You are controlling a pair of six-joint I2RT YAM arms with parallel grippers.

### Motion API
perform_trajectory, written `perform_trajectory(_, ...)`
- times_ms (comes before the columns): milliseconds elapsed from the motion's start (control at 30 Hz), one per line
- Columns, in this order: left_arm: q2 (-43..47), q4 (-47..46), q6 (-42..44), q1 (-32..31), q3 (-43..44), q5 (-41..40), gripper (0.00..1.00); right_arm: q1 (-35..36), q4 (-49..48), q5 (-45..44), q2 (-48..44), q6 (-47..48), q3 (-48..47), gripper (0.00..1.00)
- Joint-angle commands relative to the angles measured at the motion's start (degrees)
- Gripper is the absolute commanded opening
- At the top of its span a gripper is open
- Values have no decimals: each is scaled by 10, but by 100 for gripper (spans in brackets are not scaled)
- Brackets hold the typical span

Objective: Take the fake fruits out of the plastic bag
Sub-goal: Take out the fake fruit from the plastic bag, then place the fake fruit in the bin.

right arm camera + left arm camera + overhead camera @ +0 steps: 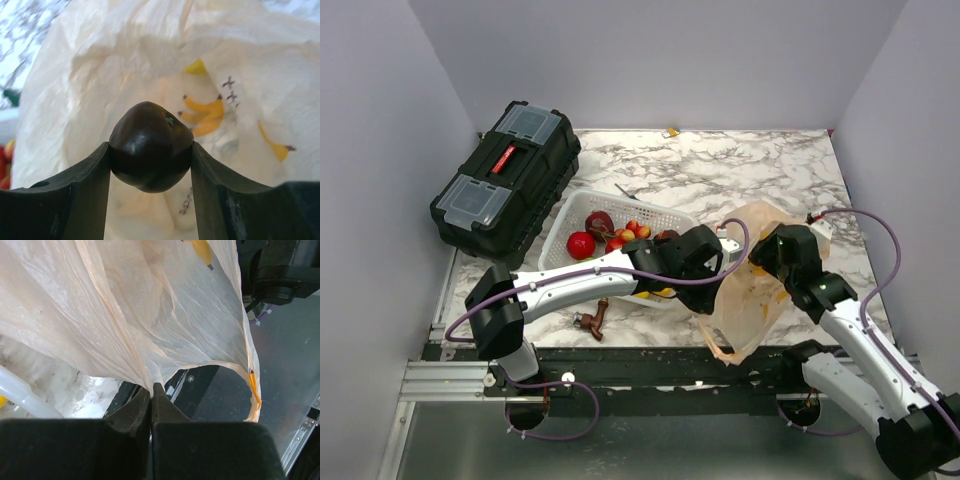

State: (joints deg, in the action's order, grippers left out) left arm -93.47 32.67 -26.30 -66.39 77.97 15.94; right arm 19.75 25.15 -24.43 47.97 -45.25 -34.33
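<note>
The pale peach plastic bag (752, 295) hangs open near the table's front edge, lifted between both arms. My left gripper (151, 388) is shut on a gathered fold of the bag's rim (150, 315); from above, the left gripper (720, 255) sits at the bag's left side. My right gripper (150, 145) reaches into the bag (125, 60) and is shut on a glossy dark purple fake fruit (150, 155) with a tiny green stem. From above, the right gripper (765, 265) is at the bag's mouth. Other fake fruits (582, 245), red and dark, lie in the white basket (563, 215).
A black toolbox (505, 180) stands at the back left beside the basket. A small brown tap-shaped object (592, 320) lies near the front edge, under the left arm. Grey walls enclose the marble table (720, 170) on three sides.
</note>
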Motion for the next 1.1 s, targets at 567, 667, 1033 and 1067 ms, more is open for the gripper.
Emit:
perform_trajectory(567, 101, -32, 50, -1, -20, -54, 58, -2, 174, 264, -79, 55, -197, 17)
perform_trajectory(667, 134, -56, 63, -1, -37, -63, 69, -3, 149, 299, -58, 69, -214, 17)
perform_trajectory(1033, 282, -158, 109, -1, -128, -174, 81, -1, 30, 382, 68, 69, -243, 16)
perform_trajectory(1067, 293, -170, 111, -1, -138, -182, 81, 5, 20, 384, 82, 69, -246, 16)
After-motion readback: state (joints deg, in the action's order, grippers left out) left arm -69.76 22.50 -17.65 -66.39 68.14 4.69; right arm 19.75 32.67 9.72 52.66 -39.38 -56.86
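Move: About 32 cm to the left of the right hand, which already holds the dark fruit in its pads, lies the middle of the white basket, some 7 cm farther out and 11 cm lower. The plastic bag spreads 8 cm below that hand, centred 2 cm to its right and level fore and aft; the brown faucet is 39 cm left, 11 cm back and 12 cm down. From the left hand, still pinching the bag's rim, the bag's middle is about 16 cm ahead, 15 right and 12 down; the basket 23 ahead, 20 left, 14 down. Lifting the dark fruit up out of the bag in a steady grip, the right hand climbs some 12 cm and travels about 10 cm left towards the basket, drawing back a little before swinging forward again and turning about 30 degrees counter-clockwise. The left fingers open wide and let go of the bag's rim; that hand then rises about 11 cm and drifts left, tilting its fingers up. ##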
